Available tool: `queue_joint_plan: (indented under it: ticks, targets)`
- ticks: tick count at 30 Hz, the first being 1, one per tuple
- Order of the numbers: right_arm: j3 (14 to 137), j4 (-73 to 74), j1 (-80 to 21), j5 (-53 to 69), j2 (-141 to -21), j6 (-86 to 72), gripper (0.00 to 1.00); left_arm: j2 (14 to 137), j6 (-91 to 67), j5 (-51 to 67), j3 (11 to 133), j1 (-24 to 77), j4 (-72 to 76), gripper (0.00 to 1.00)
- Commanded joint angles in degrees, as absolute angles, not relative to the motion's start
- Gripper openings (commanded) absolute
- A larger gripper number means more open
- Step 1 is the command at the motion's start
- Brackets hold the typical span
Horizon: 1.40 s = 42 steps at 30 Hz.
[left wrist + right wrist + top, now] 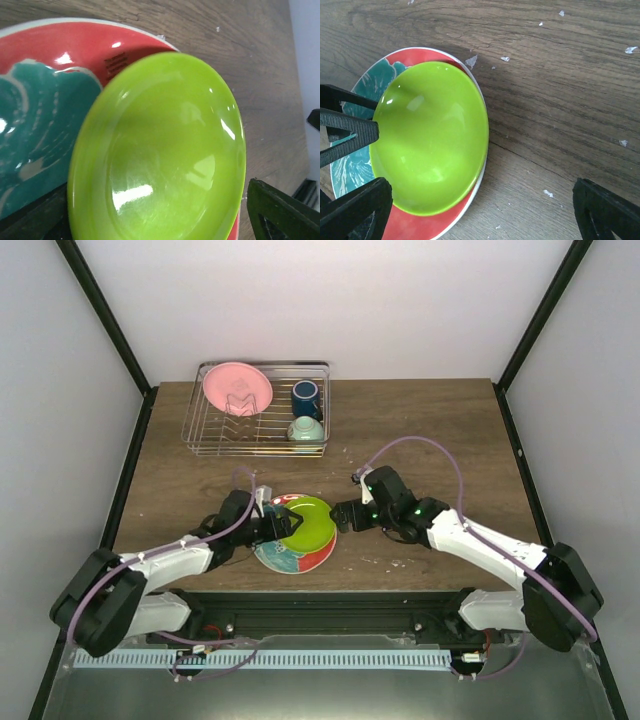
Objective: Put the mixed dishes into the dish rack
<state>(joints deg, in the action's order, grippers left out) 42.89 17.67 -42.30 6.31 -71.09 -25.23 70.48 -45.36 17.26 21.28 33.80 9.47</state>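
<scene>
A lime-green plate (312, 523) (165, 150) (432, 137) lies on the red-and-teal floral plate (285, 560) (40, 115) (415, 225) near the table's front. My left gripper (290, 525) (157, 220) is open at the green plate's left rim, its fingers (350, 131) touching or nearly touching that edge. My right gripper (343, 515) (480, 205) is open just right of the plates, holding nothing. At the back left the dish rack (200, 445) holds a pink plate (237, 387) standing in the tines, a dark blue cup (306, 398) and a mint-green bowl (306, 429).
The wooden table (430, 430) (560, 75) has white flecks on it. Black frame posts (105, 315) and white walls close in the sides and back. The arm bases are bolted along the near edge (330, 605).
</scene>
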Motion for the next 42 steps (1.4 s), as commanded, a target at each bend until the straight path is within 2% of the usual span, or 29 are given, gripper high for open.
queue_joint_plan:
  ticks: [1, 3, 10, 20, 29, 36, 42]
  targets:
    - [44.3, 18.0, -42.7, 5.7, -71.3, -25.5, 1.0, 75.1, -46.8, 18.7, 17.4, 33.9, 7.3, 0.87]
    - [44.5, 18.3, -42.7, 5.6, -71.3, -25.5, 1.0, 76.6, -46.9, 19.3, 16.9, 33.9, 9.0, 0.79]
    - [44.5, 18.9, -42.7, 5.1, -71.7, -25.8, 1.0, 81.2, -47.1, 21.4, 15.5, 33.9, 14.1, 0.35]
    - [44.6, 19.0, -42.7, 5.1, -72.1, -25.9, 1.0, 79.8, -46.4, 21.5, 15.0, 33.9, 13.2, 0.0]
    - [43.9, 20.4, -42.7, 2.0, -69.6, -26.3, 1.0, 67.6, -42.7, 19.1, 20.8, 33.9, 0.2, 0.0]
    - [42.0, 19.8, -42.7, 1.0, -67.9, -26.0, 1.0, 53.9, -32.8, 5.1, 36.9, 33.1, -21.0, 0.0]
    - [40.8, 18.4, -42.7, 1.1, -67.6, -25.7, 1.0, 52.4, -20.9, -3.0, 50.2, 29.7, -31.5, 0.0]
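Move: The lime-green dish lies flat on the patterned plate. Its middle is about 5 cm to the left hand's right, level with it fore and aft and some 4 cm below, so its left rim is right at the open fingers. The plate's middle is roughly 1 cm right of the left hand, 2 cm back and 5 cm down. In the rack, the mint cup sits about 20 cm ahead and 2 cm right. From the right hand, the dish is around 8 cm left, level with it fore and aft, and 10 cm lower. The left fingers shut on the dish's left rim and pinch it as the hand sinks nearly 3 cm, edging right. Keeping that pinch, the left hand eases back a little, then swings quickly up about 17 cm, also some 4 cm forward and left, with the fingertips tilting up roughly 20 degrees. The right hand stays wide open beside the dish, rising only a couple of centimetres late. ##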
